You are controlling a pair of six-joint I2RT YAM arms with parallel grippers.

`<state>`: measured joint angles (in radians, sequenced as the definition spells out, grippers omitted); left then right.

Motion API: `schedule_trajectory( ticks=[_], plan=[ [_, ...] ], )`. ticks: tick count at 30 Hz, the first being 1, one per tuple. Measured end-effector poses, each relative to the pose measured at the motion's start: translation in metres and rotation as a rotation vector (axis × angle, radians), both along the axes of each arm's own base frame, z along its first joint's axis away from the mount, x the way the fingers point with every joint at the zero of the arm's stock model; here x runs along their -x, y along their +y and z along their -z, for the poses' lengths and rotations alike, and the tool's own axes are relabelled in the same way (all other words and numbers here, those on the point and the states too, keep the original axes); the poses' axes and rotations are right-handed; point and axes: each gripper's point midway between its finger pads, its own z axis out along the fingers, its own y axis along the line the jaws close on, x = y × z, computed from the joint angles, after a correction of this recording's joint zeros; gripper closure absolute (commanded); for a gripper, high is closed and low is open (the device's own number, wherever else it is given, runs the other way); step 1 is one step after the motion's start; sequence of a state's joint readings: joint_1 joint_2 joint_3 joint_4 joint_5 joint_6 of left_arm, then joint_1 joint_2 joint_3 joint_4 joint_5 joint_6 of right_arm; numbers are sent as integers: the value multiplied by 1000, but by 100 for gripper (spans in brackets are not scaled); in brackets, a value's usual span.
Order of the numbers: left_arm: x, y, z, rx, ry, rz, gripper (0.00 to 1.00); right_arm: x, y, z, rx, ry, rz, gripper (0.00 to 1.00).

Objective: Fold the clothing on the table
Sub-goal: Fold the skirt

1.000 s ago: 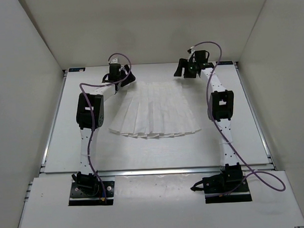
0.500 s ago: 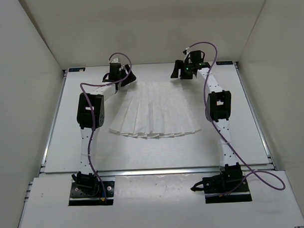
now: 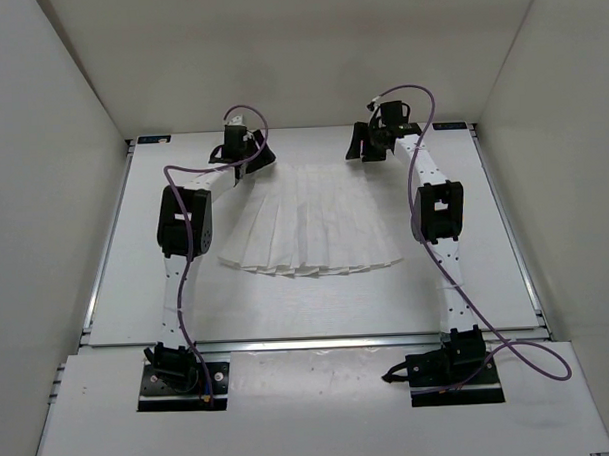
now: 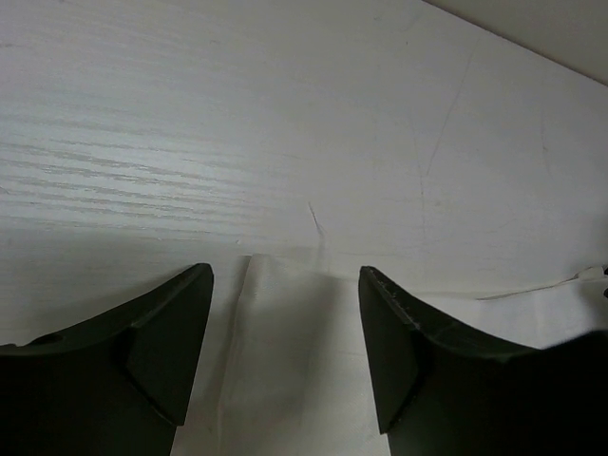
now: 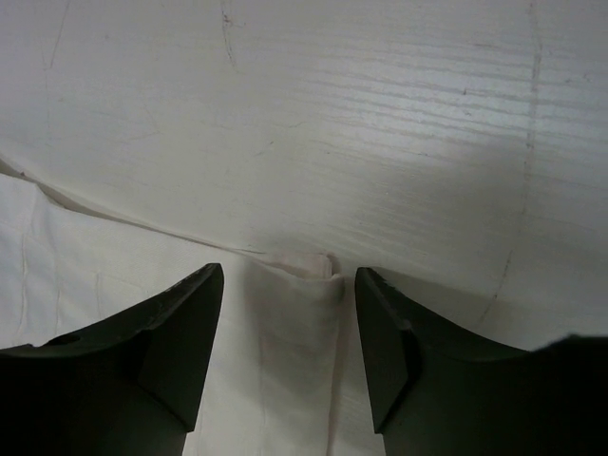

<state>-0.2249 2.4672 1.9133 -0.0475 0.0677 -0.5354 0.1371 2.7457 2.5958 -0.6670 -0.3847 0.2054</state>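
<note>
The clothing (image 3: 309,223), a white pleated fan-shaped garment, lies flat on the table (image 3: 146,284), narrow end far, wide hem near. My left gripper (image 3: 252,162) is low over the far left corner of the narrow end. In the left wrist view that corner (image 4: 285,361) lies between the black fingers (image 4: 161,351), which stand apart from it; the left gripper (image 4: 285,273) is open. My right gripper (image 3: 362,146) is at the far right corner. In the right wrist view the folded corner (image 5: 294,332) sits between the spread fingers (image 5: 399,351) of the right gripper (image 5: 289,273), untouched.
Thin metal rails (image 3: 105,255) run along the table's edges, and plain white walls (image 3: 42,147) close in the left, right and far sides. Both arm bases (image 3: 180,377) are bolted at the near edge, with purple cables looping above the arms.
Both grippers have narrowed their jaws somewhat. The left gripper edged right and the right gripper edged left, each settling over its corner of the clothing. The clothing has not moved.
</note>
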Motion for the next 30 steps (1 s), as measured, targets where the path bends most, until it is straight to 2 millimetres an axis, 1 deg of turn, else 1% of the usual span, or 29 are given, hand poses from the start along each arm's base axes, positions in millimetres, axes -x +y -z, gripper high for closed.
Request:
schedule_trajectory(
  ticks=[2, 3, 5, 6, 7, 8, 9, 10, 11, 12, 13, 14, 17, 20, 23, 26, 28, 29, 30],
  plan=[
    [0, -1, 2, -4, 8, 4, 32, 1, 0, 1, -1, 8, 3, 48],
    [0, -1, 3, -5, 9, 4, 33, 2, 0, 1, -2, 11, 4, 48],
    [0, -2, 4, -6, 13, 6, 39, 2, 0, 1, -4, 14, 5, 52],
    [1, -2, 5, -7, 17, 5, 43, 3, 0, 2, -5, 18, 6, 56],
    [2, -2, 5, -5, 20, 5, 50, 3, 0, 2, -6, 21, 5, 62],
    [3, -2, 6, -8, 26, 6, 54, 5, 1, 3, -7, 29, 6, 65],
    [4, -2, 7, -11, 31, 7, 63, 6, 0, 3, -6, 36, 7, 73],
    [4, -2, 9, -12, 36, 7, 71, 7, 0, 4, -4, 40, 5, 85],
    [5, -2, 10, -12, 43, 6, 75, 9, 0, 5, -3, 49, 6, 90],
    [6, -2, 11, -15, 46, 9, 85, 11, 0, 6, -3, 59, 6, 100],
    [7, -3, 12, -13, 49, 9, 96, 12, -1, 7, -2, 65, 6, 100],
    [7, -3, 12, -11, 52, 10, 100, 13, 0, 7, -6, 70, 8, 100],
    [8, -4, 11, -14, 55, 19, 100, 13, -2, 5, -12, 71, 9, 100],
    [4, -7, 0, -16, 38, 39, 100, 11, -8, -5, -18, 65, 16, 100],
    [-4, -13, -20, -34, -8, 67, 100, 4, -18, -28, -20, 17, 21, 100],
    [0, -26, -45, -58, -48, 106, 100, 3, -31, -65, -9, -37, 31, 100],
    [6, -37, -68, -80, -83, 132, 100, 5, -35, -104, -1, -96, 33, 100],
    [10, -42, -83, -95, -105, 141, 100, 7, -36, -128, -1, -136, 34, 100],
    [14, -47, -103, -109, -135, 153, 100, 9, -38, -155, 2, -183, 37, 100]
  ],
)
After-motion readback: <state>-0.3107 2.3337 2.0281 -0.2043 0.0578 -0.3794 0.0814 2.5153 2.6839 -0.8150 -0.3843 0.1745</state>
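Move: The skirt's left waist corner is already between the left hand's open fingers, about 1 cm below and 1 cm to the left; its right waist corner sits likewise at the right hand, about 1 cm below and 1 cm to the right. The corners are some 27 cm apart, level with each other. The middle of the pleated hem lies about 33 cm back, 12 cm to the left hand's right and 16 cm to the right hand's left. The skirt's two waist corners are pinched at once, each hand easing about 1 cm down and back as its fingers shut on the cloth. Both hands then swing upward with the waistband, the right about 13 cm and the left some 9 cm, drifting roughly 4 cm right while the fingertips tilt up about 10 degrees. ##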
